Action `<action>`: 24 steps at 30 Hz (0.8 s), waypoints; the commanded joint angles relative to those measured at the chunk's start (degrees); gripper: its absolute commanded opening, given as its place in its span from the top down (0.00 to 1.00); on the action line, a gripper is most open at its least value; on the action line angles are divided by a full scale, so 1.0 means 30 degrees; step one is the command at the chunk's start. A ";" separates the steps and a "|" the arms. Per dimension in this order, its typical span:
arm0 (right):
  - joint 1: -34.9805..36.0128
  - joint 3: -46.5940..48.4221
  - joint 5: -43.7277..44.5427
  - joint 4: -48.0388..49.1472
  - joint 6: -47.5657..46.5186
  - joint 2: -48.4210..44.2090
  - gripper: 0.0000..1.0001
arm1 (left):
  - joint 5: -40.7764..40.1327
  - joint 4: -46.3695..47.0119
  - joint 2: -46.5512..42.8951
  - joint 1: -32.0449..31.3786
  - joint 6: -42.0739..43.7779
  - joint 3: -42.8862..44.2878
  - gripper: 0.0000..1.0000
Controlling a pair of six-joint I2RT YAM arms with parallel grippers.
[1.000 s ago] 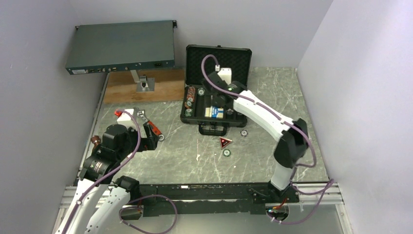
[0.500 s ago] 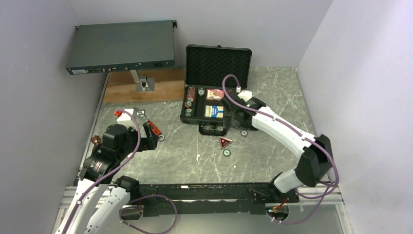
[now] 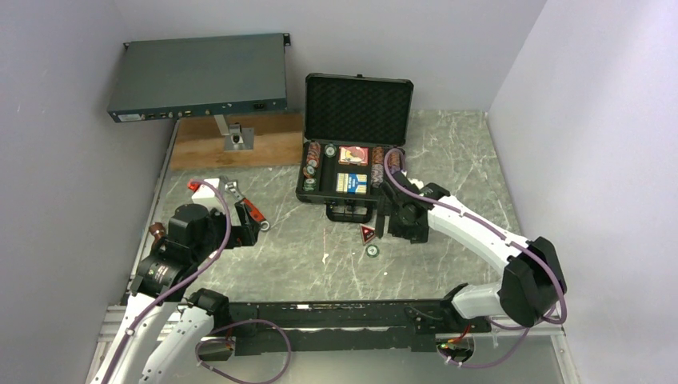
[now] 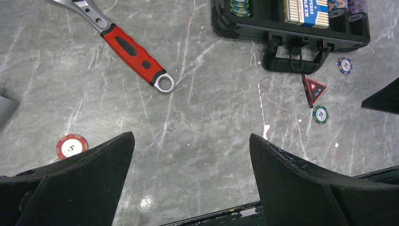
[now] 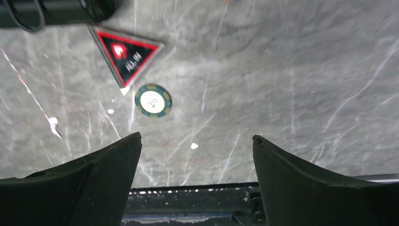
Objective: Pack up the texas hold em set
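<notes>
The black case [image 3: 357, 104] stands open at the back, with chips in its slots and the blue-yellow card box [image 3: 352, 183] in its base. The red triangular token [image 3: 368, 234] and a green chip [image 3: 372, 250] lie on the table in front of the handle. My right gripper [image 3: 397, 228] is open and empty, just right of them. In the right wrist view the token [image 5: 126, 52] and the green chip [image 5: 153, 100] lie ahead of that gripper [image 5: 196, 138]. My left gripper [image 4: 191, 136] is open and empty over bare table. A red chip [image 4: 72, 146] and a blue chip [image 4: 345, 65] lie loose.
A red-handled wrench [image 3: 248, 210] lies near my left gripper. A flat grey electronics box [image 3: 200, 76] stands on a post over a wooden board [image 3: 240, 144] at the back left. Walls close in on the left, back and right.
My right arm has pulled back out of the case towards the near side and now hangs low by the token and green chip. The left arm has not moved.
</notes>
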 commanded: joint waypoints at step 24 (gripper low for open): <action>0.1978 -0.2009 -0.1837 0.4493 0.2759 0.4068 0.33 | 0.1303 0.0744 0.0495 0.0783 0.0472 -0.0035 0.01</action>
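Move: The green 20 chip lies on the table about 6 cm to the left of the empty right hand, about level with it fore and aft, and some 9 cm below. The All In triangle is roughly 6 cm ahead and 8 cm left of that hand. The blue chip is about 10 cm ahead and 2 cm right, both at the same table height. From the idle left hand the green chip is about 35 cm to the right, 2 cm ahead and 19 cm lower. The right hand sinks about 7 cm in all towards the green chip, first drawing back 2 to 3 cm as it drops, then swinging roughly 4 cm left, then going almost straight down until its tips hang close over the table around the chip. On the way the fingers tip some 10 degrees nearer to vertical and narrow from almost wide open to about two thirds, still well wider than the chip, with no contact to be seen. ##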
